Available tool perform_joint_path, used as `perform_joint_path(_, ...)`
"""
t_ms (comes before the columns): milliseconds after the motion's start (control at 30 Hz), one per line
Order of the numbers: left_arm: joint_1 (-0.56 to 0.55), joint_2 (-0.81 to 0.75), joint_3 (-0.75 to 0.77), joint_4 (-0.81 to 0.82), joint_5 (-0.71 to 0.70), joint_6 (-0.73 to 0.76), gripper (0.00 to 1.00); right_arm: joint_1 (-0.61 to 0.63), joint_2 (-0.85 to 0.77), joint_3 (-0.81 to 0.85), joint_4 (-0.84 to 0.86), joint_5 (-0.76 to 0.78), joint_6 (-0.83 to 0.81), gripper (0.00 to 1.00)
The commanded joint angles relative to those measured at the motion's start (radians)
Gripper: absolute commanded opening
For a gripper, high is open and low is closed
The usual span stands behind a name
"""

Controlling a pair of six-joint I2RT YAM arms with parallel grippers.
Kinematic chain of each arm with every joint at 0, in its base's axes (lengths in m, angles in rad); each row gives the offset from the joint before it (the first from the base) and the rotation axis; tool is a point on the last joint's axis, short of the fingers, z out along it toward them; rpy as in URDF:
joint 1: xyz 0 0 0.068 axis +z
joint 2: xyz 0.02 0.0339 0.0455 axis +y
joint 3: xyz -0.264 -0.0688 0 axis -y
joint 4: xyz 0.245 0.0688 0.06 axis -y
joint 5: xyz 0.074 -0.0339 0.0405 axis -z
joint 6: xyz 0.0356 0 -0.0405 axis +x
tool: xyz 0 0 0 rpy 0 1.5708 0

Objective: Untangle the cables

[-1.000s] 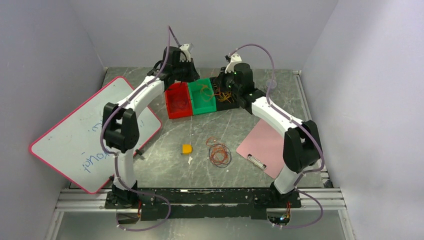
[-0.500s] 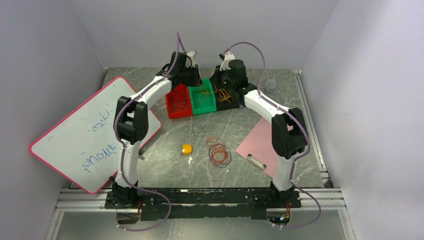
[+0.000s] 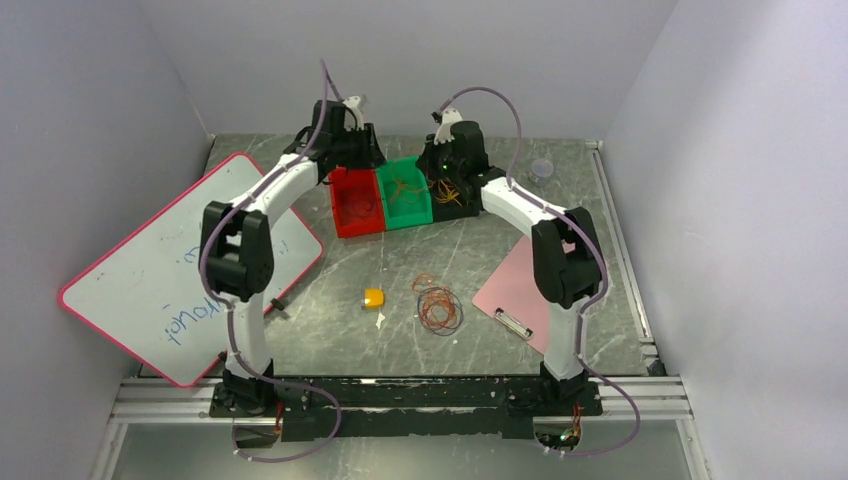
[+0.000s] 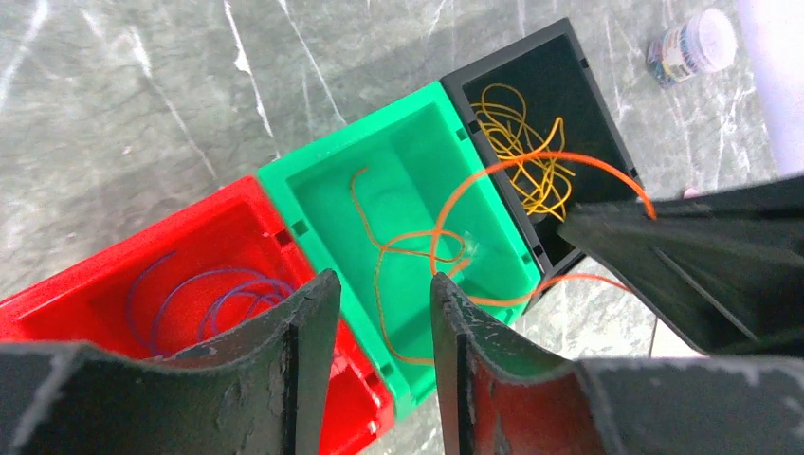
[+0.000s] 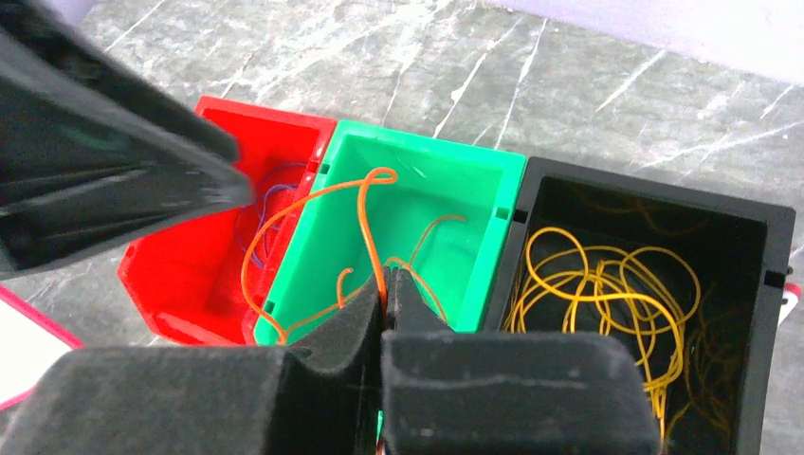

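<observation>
A tangle of orange-red cables (image 3: pixel 438 308) lies on the table in front of the bins. One orange cable (image 5: pixel 313 204) loops over the green bin (image 5: pixel 474 175), and my right gripper (image 5: pixel 387 277) is shut on it. Its other end trails into the green bin (image 4: pixel 398 152). My left gripper (image 4: pixel 379 280) hangs open over the red and green bins with nothing between its fingers (image 4: pixel 313 322). Purple cable (image 4: pixel 209 294) lies in the red bin (image 4: pixel 57 299), and yellow cables (image 5: pixel 607 280) in the black bin (image 5: pixel 664 194). From above, both grippers hover over the bins, left (image 3: pixel 348 140) and right (image 3: pixel 450 150).
A pink-edged whiteboard (image 3: pixel 170 270) leans at the left. A pink clipboard (image 3: pixel 525 290) lies at the right, a small yellow block (image 3: pixel 374 297) near the middle. A small jar (image 4: pixel 697 43) stands to the right of the black bin, near the back right corner.
My left gripper has opened and drawn back to the left, away from the orange cable. The right gripper has stayed shut on that cable and shifted slightly left over the bins.
</observation>
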Motion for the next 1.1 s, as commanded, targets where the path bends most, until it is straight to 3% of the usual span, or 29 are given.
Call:
perform_joint_path(0,0.021,-0.149,-0.068,0.065,-0.036,-0.008,0.45,-0.007,0.055,0.058,-0.013,-0.014,-0.013,0.00)
perform_joint_path(467,0.092,-0.470,-0.384,0.089,-0.076,0.038,0.45,0.024,0.193,0.177,-0.046,0.023,-0.032,0.00)
perform_joint_path(600,0.093,-0.516,-0.451,0.095,-0.104,0.068,0.45,0.034,0.215,0.207,-0.063,0.023,-0.039,0.08)
perform_joint_path(800,0.094,-0.539,-0.497,0.113,-0.108,0.077,0.44,0.047,0.218,0.224,-0.069,0.022,-0.048,0.33)
perform_joint_path(1067,0.094,-0.536,-0.511,0.125,-0.098,0.076,0.43,0.049,0.177,0.229,-0.079,0.028,-0.074,0.45)
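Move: The orange cable is pinched in the right hand, with its other part already lying in the green box. The green box's middle is about 4 cm left of the right hand, 2 cm ahead and 12 cm below. From that hand the black box with the yellow cable is some 6 cm right and 4 cm ahead, the red box about 15 cm left and level. For the empty left hand, the green box is about 6 cm right, 2 cm ahead and 12 cm below; the red box is 5 cm left and level. The orange cable's held end is carried down about 5 cm towards the green box by the right hand, which also eases a little forward and left, then opens near the bottom to end the pinch. The left hand, still open and empty, backs off from the green box, rising first, then sinking partway while swinging about 9 cm left and 8 cm back. ##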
